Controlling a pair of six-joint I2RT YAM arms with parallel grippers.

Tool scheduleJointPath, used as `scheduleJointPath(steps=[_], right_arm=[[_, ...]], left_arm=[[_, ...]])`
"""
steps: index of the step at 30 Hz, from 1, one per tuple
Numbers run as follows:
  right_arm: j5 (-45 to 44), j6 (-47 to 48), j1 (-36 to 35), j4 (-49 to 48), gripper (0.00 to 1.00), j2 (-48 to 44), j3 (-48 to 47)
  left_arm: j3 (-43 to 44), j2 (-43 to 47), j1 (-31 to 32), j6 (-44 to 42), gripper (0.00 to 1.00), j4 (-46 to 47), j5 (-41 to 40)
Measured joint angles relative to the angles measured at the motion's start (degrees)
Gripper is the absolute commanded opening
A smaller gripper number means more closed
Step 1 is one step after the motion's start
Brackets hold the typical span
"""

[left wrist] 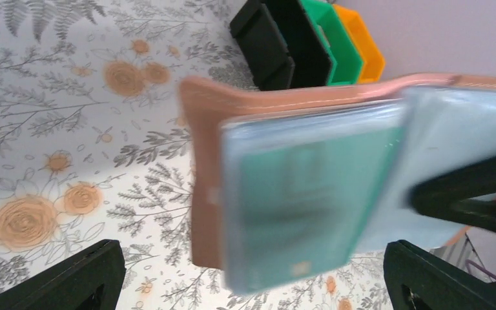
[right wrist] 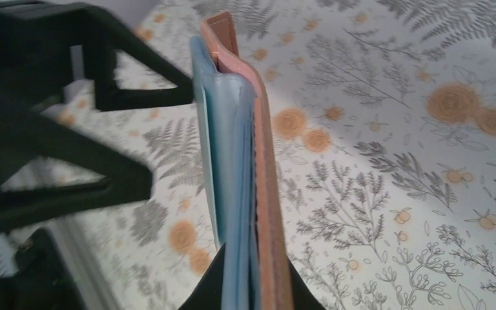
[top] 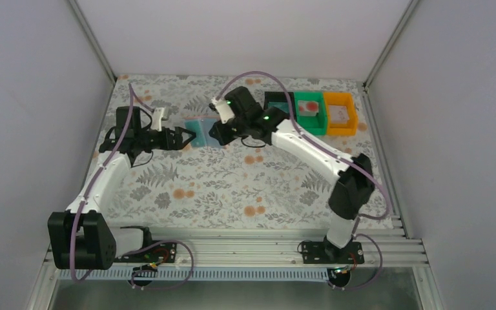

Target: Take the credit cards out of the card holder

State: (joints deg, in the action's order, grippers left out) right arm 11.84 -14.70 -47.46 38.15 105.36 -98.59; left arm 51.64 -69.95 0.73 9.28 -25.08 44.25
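Observation:
The card holder (top: 200,134), salmon-tan outside (left wrist: 201,161) and light blue inside (right wrist: 232,168), is held up off the table, opened out. My right gripper (top: 218,134) (right wrist: 253,287) is shut on its right end, one finger on each face. A teal credit card (left wrist: 297,194) sits in a pocket on the side facing my left wrist camera. My left gripper (top: 184,137) (left wrist: 258,287) stands wide open just left of the holder, its fingers (right wrist: 126,177) apart in front of the holder's inner face and touching nothing.
Black (top: 278,103), green (top: 310,119) and orange (top: 340,126) bins stand in a row at the back right. A white card with a red mark (top: 308,107) lies in the green bin and a whitish card (top: 340,116) in the orange one. Grey walls enclose the flowered table (top: 232,187).

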Motion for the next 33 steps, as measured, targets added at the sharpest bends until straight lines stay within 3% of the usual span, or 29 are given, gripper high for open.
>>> scheduleJointPath(steps=[10,13,18,23,33], right_arm=[[19.5,10.6,3.7,-1.5,0.04,-10.9,3.7],[23.4,12.5,4.2,-1.5,0.04,-11.2,3.7],[27.9,15.2,4.5,-1.4,0.04,-11.2,3.7],[29.6,17.9,5.4,0.2,0.04,-11.2,3.6],[31.5,21.0,7.2,2.5,0.04,-10.9,2.0]], left_arm=[[-1.3,4.8,-0.4,-0.9,0.99,3.8,14.3],[-2.0,7.1,-0.4,-1.6,0.92,4.0,17.9],[-3.1,10.2,-0.9,-2.7,0.70,4.2,23.8],[-3.1,11.3,-1.0,-6.7,0.66,1.9,30.7],[-3.0,11.0,-1.0,-11.4,0.09,-2.8,37.0]])
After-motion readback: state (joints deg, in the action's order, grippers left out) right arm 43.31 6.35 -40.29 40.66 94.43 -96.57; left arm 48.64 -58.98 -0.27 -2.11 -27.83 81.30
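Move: The open card holder, still gripped by the right hand, has its middle about 5 cm to the right of the left hand, roughly 1 cm ahead and 1 cm higher. The teal card in its left pocket is some 3 cm to the right of the left hand, level ahead and 1 cm up; the black box stands about 27 cm right, 10 cm ahead and 19 cm below. From the right hand the card holder's middle is about 2 cm left, 1 cm ahead and 1 cm up. Both hands draw back and up, left about 14 cm, right about 11, the left closing on the holder's near-left edge. ##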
